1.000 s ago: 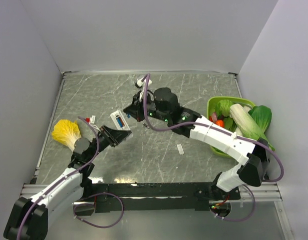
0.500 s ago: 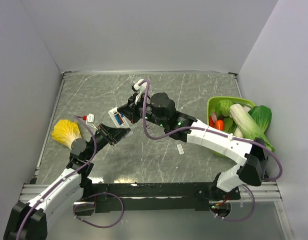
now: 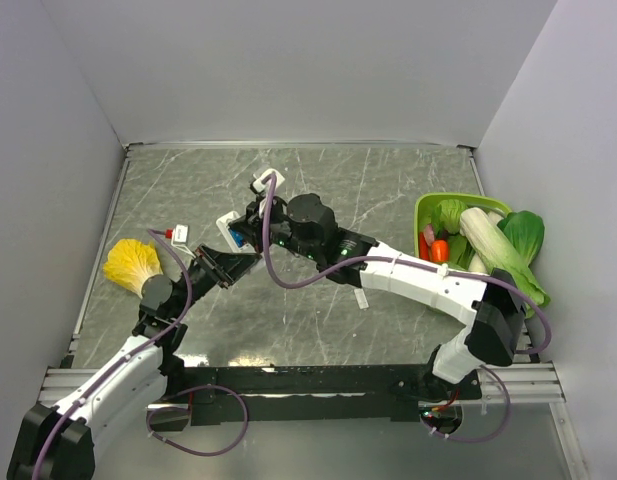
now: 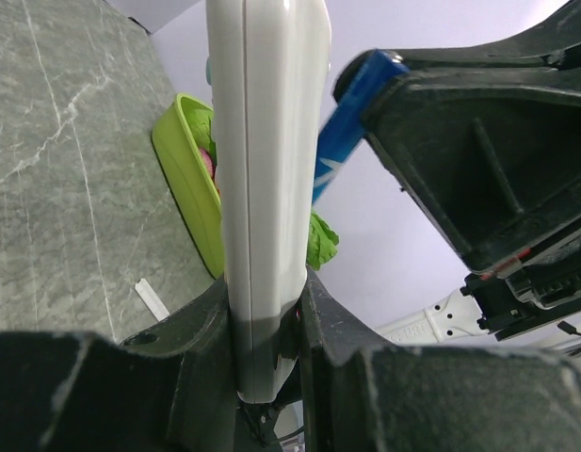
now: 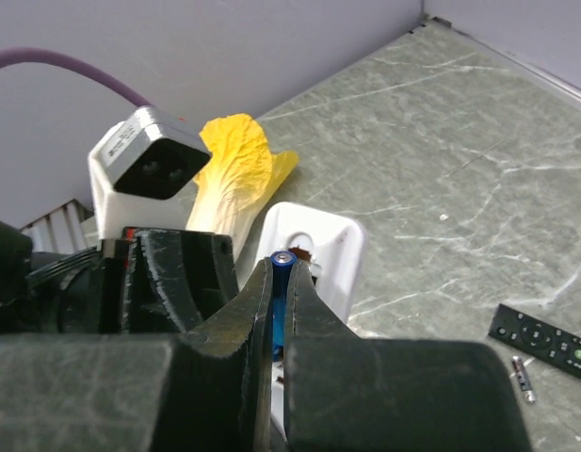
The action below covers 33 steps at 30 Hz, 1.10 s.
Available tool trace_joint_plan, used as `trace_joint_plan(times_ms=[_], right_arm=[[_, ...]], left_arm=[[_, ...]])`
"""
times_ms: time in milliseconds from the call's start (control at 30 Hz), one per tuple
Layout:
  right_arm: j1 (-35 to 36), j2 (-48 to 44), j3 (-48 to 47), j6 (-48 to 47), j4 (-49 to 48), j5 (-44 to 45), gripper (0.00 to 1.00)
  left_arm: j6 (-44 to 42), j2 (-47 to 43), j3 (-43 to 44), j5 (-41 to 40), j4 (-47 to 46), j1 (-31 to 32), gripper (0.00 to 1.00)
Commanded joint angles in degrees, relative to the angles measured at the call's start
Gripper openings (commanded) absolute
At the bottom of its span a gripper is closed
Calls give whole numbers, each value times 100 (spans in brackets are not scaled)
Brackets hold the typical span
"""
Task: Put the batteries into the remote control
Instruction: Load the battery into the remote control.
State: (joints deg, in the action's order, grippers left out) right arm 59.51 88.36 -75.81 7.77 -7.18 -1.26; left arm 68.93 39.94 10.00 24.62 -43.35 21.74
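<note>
The white remote control point(image 4: 266, 141) stands on edge, raised off the table, and my left gripper point(image 4: 266, 282) is shut on its lower end. In the right wrist view the remote point(image 5: 320, 247) shows its open back compartment. A blue battery point(image 5: 282, 260) is pinched between the shut fingers of my right gripper point(image 5: 282, 275), silvery end forward, right at that compartment. From the left wrist the same battery point(image 4: 351, 108) slants against the remote's side. From above, the left gripper point(image 3: 231, 266), the right gripper point(image 3: 250, 228) and the remote point(image 3: 230, 227) meet left of the table's middle.
A yellow cabbage leaf point(image 3: 131, 263) lies at the left. At the right stands a green basket point(image 3: 425, 211) of vegetables. A black remote point(image 5: 544, 341) lies on the table with a small grey piece point(image 5: 522, 377) beside it. A thin white strip point(image 3: 361, 298) lies near the middle.
My right arm has swung left and brought the battery up to the remote. The left gripper with the remote has risen slightly.
</note>
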Motion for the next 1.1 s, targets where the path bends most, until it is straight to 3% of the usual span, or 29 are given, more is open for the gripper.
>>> trace_joint_plan(times_ms=[0, 233, 400, 533, 933, 1067], right_arm=[[70, 15, 171, -241, -591, 380, 0], [149, 41, 321, -452, -636, 582, 0], [219, 41, 348, -513, -548, 600, 14], [263, 15, 313, -513, -442, 635, 31], [246, -266, -56, -723, -65, 750, 54], [149, -424, -381, -1067, 348, 294, 65]], left_arm=[[104, -74, 266, 43, -262, -20, 2], [130, -92, 274, -10, -217, -20, 2], [121, -66, 266, -28, -217, -20, 2], [112, -66, 257, -19, -200, -20, 2], [60, -74, 248, -10, -156, -20, 2], [24, -48, 248, 51, -129, -20, 2]])
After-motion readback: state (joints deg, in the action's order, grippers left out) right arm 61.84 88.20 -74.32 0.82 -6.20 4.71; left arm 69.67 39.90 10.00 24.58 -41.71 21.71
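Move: The right hand, with the second battery still pinched in its fingertips, has the white remote's open battery compartment about 2 cm below and 1 cm to its left; the first battery lies in it, some 1 cm back from the hand and 1 cm left. A loose silver battery is about 6 cm ahead, 10 cm right, and the black remote about 13 cm ahead, 12 cm right, both some 18 cm below. From the left hand the compartment is roughly 6 cm ahead, 3 cm left, 3 cm up. Down into the open compartment goes the right hand, about 1.5 cm, setting the second battery in beside the first while the wrist tilts some 5 degrees. It then stays nearly in place and spreads its fingers from nearly shut to over half open, letting go of the battery. The left hand keeps its grip on the white remote's lower end, almost still. ##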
